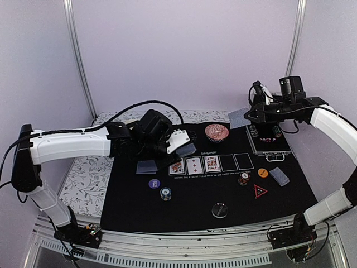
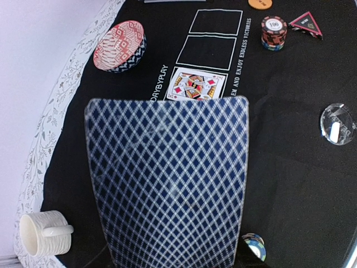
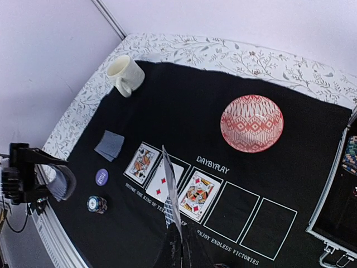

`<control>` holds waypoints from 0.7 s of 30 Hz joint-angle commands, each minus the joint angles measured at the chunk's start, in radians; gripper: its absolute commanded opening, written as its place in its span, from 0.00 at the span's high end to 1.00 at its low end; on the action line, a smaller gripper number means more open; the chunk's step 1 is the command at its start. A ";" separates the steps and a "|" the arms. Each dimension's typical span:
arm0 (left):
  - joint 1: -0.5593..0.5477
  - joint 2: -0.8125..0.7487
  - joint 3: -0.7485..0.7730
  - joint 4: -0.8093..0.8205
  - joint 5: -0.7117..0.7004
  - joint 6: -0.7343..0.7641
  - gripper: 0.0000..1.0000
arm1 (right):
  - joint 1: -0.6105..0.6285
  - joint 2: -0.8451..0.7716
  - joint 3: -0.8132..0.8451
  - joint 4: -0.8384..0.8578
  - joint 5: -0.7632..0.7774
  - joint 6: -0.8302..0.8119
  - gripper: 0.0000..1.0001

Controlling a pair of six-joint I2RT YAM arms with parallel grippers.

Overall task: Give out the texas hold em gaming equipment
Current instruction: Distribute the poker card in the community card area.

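Observation:
My left gripper hovers over the left end of the card row, shut on grey-blue-backed playing cards that hide its fingers in the left wrist view. Raised at the back right, my right gripper is shut on one playing card, seen edge-on in the right wrist view. Three face-up cards fill the left boxes of the black mat. Face-down cards lie at left and right. Chip stacks, a purple disc, orange disc, clear disc and red-edged triangle lie in front.
A red patterned bowl stands behind the card row. An open chip case sits at the back right under the right arm. A cream mug stands at the mat's back left corner. Two printed boxes hold no cards.

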 commanded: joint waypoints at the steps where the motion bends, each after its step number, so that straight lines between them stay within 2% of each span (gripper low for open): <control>1: 0.008 -0.007 0.034 -0.048 0.019 -0.046 0.57 | 0.004 0.111 0.116 -0.267 0.060 -0.281 0.98; 9: 0.001 -0.032 0.010 -0.037 0.031 -0.034 0.57 | 0.024 0.255 0.185 -0.363 0.183 -0.563 0.98; 15: 0.001 -0.020 0.005 -0.033 0.027 -0.028 0.57 | 0.166 0.419 0.229 -0.474 0.418 -0.771 0.98; 21: 0.000 -0.020 -0.002 -0.032 0.024 -0.026 0.57 | 0.247 0.489 0.223 -0.520 0.459 -0.942 0.98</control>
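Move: Below the right hand's held card, the empty fourth community slot lies some 28 cm down, about 6 cm to the left and roughly 1 cm ahead. The face-up king in the third slot is 7 cm left of that slot, the empty fifth slot 7 cm right of it. From the right hand, the bowl stands about 15 cm ahead and 11 cm left, the red chip stack 8 cm back and 1 cm left. The fourth slot is some 9 cm ahead and 23 cm right of the left hand. Sinking quickly by about 18 cm towards the empty fourth slot, the right hand ends with a slight swing left and back. Its wrist turns some 60 degrees on the way, so the fingers go from reaching out forward-left to pointing nearly straight down, and they keep the single card pinched. The left hand keeps holding its cards, nearly still. ##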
